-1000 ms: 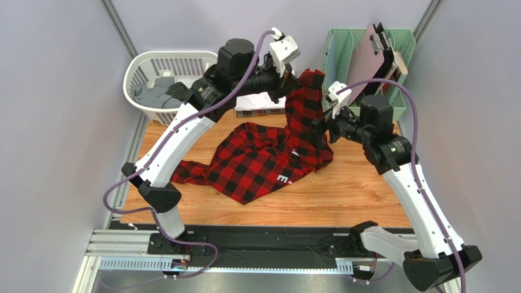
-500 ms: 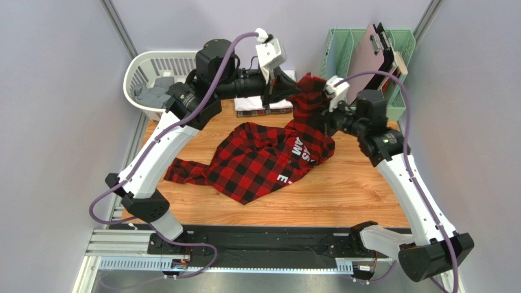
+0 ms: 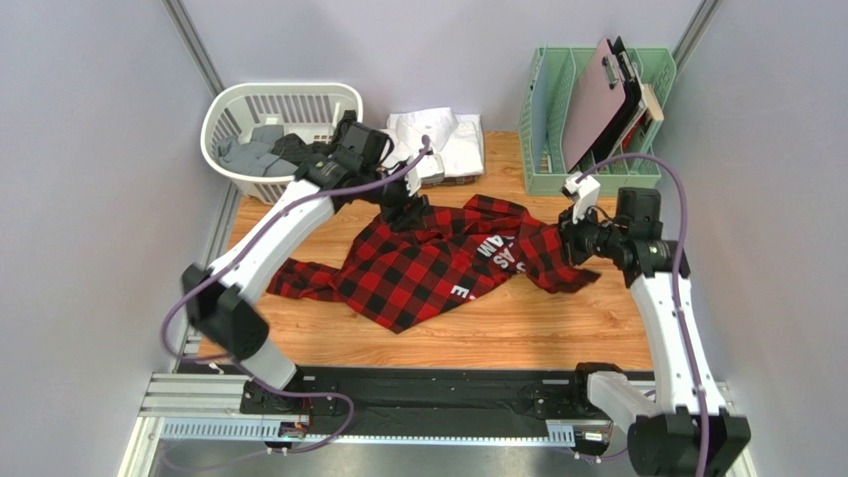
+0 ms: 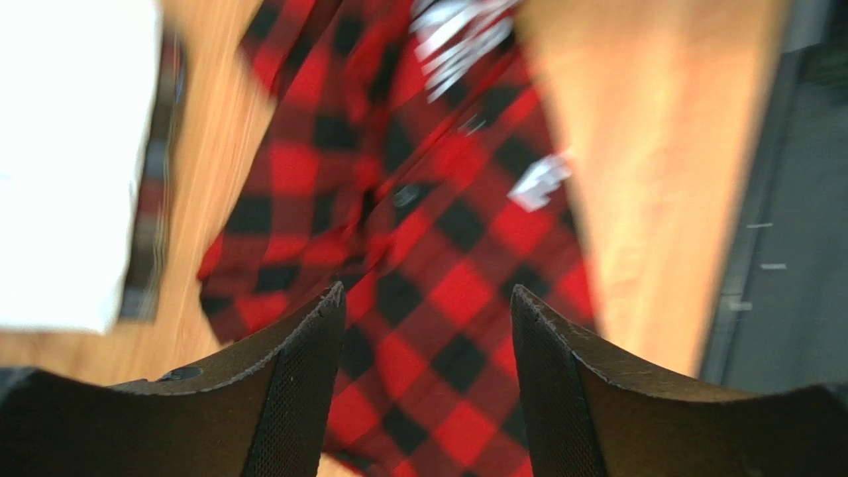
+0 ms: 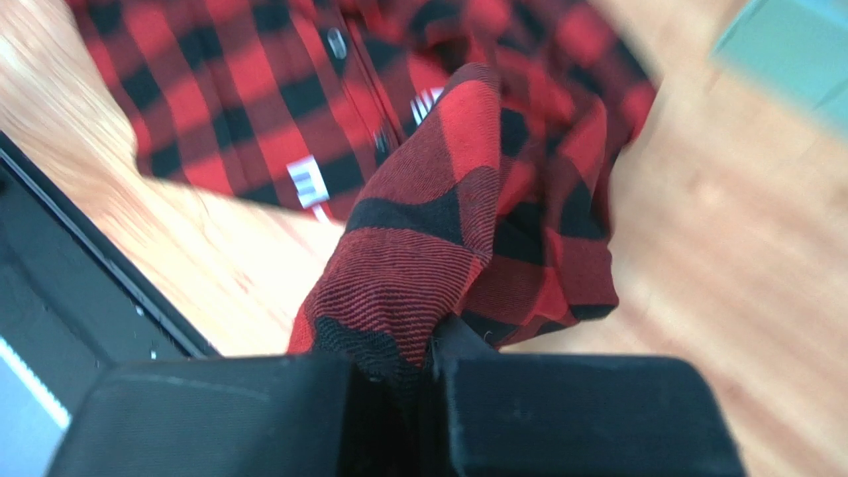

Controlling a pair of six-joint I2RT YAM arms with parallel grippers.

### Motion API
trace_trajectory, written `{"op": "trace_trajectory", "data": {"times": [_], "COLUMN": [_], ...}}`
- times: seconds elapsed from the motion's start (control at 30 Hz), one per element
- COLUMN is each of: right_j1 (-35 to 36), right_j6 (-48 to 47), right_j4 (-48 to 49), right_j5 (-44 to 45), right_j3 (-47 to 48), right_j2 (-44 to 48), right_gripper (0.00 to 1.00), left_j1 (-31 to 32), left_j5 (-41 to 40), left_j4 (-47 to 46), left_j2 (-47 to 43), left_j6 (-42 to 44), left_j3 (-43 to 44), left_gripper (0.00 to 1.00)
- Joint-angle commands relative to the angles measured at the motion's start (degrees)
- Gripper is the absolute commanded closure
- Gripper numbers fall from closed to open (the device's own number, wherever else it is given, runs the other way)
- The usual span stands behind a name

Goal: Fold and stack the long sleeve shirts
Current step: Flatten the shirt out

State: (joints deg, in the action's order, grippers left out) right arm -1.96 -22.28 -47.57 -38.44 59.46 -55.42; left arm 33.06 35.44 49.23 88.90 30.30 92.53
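The red-and-black checked shirt point(image 3: 418, 268) lies crumpled on the wooden table point(image 3: 557, 338), white lettering showing near its middle. My left gripper point(image 3: 406, 214) hovers over the shirt's back edge, open, with only checked cloth point(image 4: 438, 229) seen below the gap point(image 4: 426, 298). My right gripper point(image 3: 569, 248) is shut on a fold at the shirt's right end point(image 5: 428, 248), the cloth pinched between the jaws point(image 5: 428, 358). A folded white shirt point(image 3: 435, 144) lies at the back, with a dark plaid edge point(image 4: 149, 199) under it.
A white laundry basket point(image 3: 279, 104) holding grey and dark clothes stands at the back left. A green file rack point(image 3: 542, 119) with a clipboard point(image 3: 602, 99) stands at the back right. A black rail point(image 3: 418, 393) runs along the near edge.
My left gripper opened, let the raised shirt go and dropped to the left. My right gripper shut on the shirt and pulled its end down to the right; the shirt now lies flatter.
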Motion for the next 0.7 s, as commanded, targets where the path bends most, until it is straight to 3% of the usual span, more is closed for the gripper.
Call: {"op": "trace_trajectory", "data": {"times": [0.0,0.17,0.3,0.5,0.67], "right_j1": [-0.24,-0.24,-0.24,-0.33,-0.59], "right_j6": [-4.25,-4.08,-4.00,-3.91,-3.38], "right_j4": [-5.33,-6.48,-6.39,-6.40,-5.95], "right_j5": [5.47,6.53,7.06,7.32,7.50], "right_j3": [-0.05,0.04,-0.05,0.22,1.62], "right_j2": [-6.18,-8.13,-8.21,-9.09,-11.46], "right_gripper": [1.00,1.00,1.00,1.00,1.00], "left_j1": [-4.93,-7.39,-8.01,-7.75,-5.03], "left_j5": [-10.82,-15.75,-8.84,4.09,4.20], "left_j4": [-3.79,-2.32,3.41,3.59,7.71], "left_j2": [13.02,32.18,43.18,38.20,37.22], "left_j6": [4.41,6.87,6.43,6.34,9.94], "left_j3": [4.13,22.02,34.54,29.91,26.92], "left_gripper": [0.30,0.30,0.30,0.30,0.29]}}
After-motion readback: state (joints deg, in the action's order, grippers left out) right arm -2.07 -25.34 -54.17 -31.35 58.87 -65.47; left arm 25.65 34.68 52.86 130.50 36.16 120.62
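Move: The red-and-black shirt's far left part lies about 18 cm ahead of the left hand, 3 cm left and 24 cm below. The folded white stack is some 36 cm ahead and 2 cm right; the laundry basket some 36 cm ahead and 29 cm left. The right hand already pinches the other sleeve, with bare table about 22 cm straight below and the shirt's white lettering some 15 cm ahead, 6 cm left. Open left hand swoops 18 cm forward and down towards the shirt, easing back 4; right lowers the pinched sleeve. ##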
